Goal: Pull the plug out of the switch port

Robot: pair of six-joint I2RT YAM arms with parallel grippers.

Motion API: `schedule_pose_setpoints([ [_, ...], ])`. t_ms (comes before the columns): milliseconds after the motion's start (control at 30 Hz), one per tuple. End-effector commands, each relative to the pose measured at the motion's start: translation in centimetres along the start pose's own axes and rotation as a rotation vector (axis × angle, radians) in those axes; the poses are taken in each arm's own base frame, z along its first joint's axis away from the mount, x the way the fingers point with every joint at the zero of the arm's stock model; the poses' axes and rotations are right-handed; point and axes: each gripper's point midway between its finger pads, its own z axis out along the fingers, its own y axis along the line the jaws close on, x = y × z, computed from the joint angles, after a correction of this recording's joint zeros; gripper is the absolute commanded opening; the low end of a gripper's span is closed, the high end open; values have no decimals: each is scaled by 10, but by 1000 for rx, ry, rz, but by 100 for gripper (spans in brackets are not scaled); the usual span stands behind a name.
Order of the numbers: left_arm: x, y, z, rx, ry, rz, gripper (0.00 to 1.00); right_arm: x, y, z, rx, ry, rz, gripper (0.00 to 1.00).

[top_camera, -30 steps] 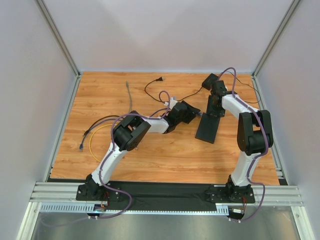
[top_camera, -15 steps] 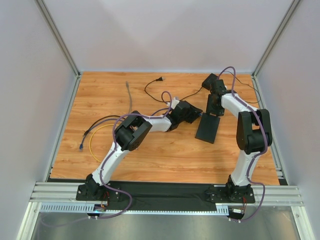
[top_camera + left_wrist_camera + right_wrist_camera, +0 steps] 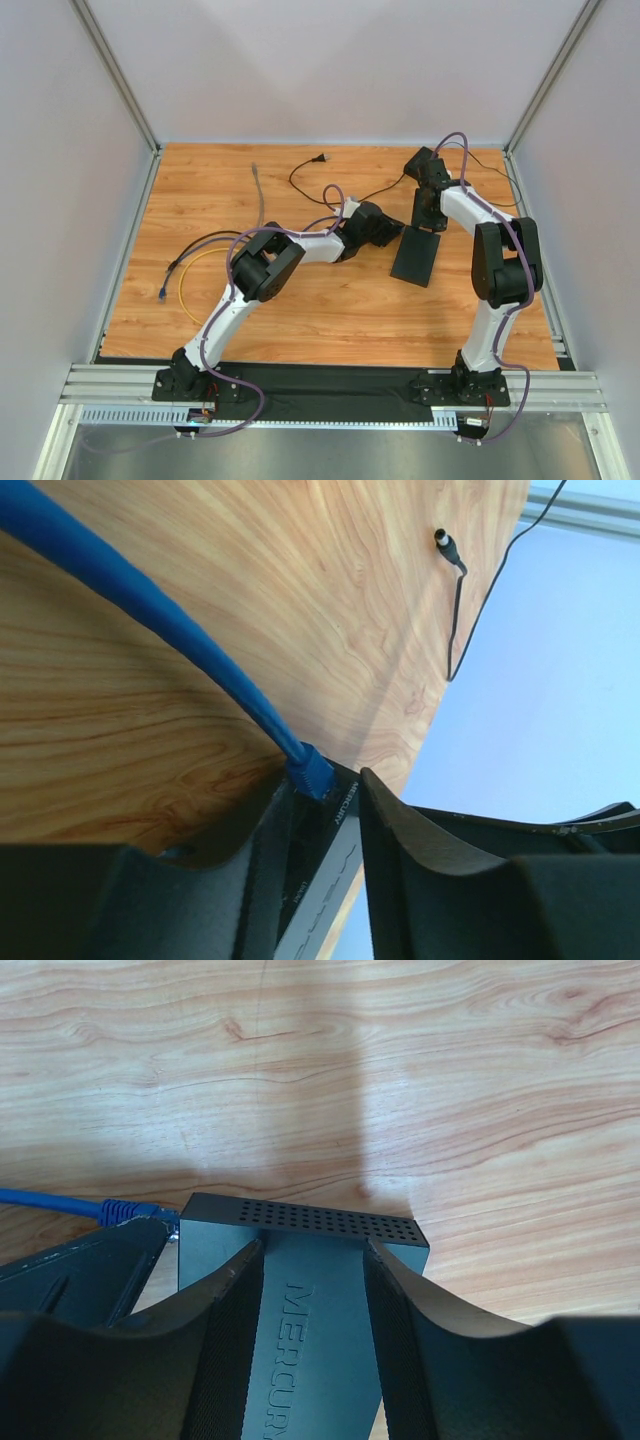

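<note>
The switch (image 3: 416, 262) is a flat black box lying right of the table's middle, with MERCURY lettering on its top face (image 3: 300, 1340). A blue plug (image 3: 312, 770) on a blue cable (image 3: 150, 610) sits in a port on its edge. My left gripper (image 3: 325, 778) is open at that corner, its jaws flanking the plug, with a gap on the right side. In the top view the left gripper (image 3: 388, 232) hides the plug. My right gripper (image 3: 312, 1250) is open, and its fingers (image 3: 235, 1310) stand on the switch's top face near the perforated far edge (image 3: 310, 1220).
A black adapter brick (image 3: 418, 160) lies at the back right, with its thin black cord and wall plug (image 3: 320, 158). A barrel connector (image 3: 447, 548) rests on the wood. A grey cable (image 3: 258, 190) and a yellow and dark cable bundle (image 3: 190, 268) lie at the left.
My left gripper has moved right, up to the switch's corner, and its jaws have narrowed around the plug. The right gripper has stayed on the switch.
</note>
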Motion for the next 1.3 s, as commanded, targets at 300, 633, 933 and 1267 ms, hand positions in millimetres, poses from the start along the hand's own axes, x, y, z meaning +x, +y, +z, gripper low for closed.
schedule_pose_setpoints([
  [300, 12, 43, 13, -16, 34, 48, 21, 33, -7, 14, 48, 114, -62, 46],
  [633, -3, 45, 6, 6, -12, 68, 0, 37, -9, 20, 62, 127, -63, 45],
  [933, -40, 38, -5, 52, -122, 151, 0, 38, -9, 23, 69, 130, -61, 44],
  [1267, -49, -13, -25, 117, -167, 392, 0, 39, -7, 25, 58, 136, -61, 43],
])
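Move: The blue plug in the switch port sits practically between the left hand's open fingers, no more than about 1 cm below the hand point. From that hand the switch's middle lies some 6 cm back and 4 cm right, the loose power connector about 9 cm ahead and 4 cm right, and the black adapter some 17 cm ahead and 4 cm right. From the right hand, over the switch's far edge, the plug is about 6 cm left and level. Barely sinking, the left hand closes its fingers and pinches the blue plug. After a short hold it draws the plug away from the switch, about 4 cm to the left and slightly forward, picking up speed while the fingertips tilt up some 15 degrees. The right hand stays practically in place, its parted fingertips still resting on the switch near its far edge. ##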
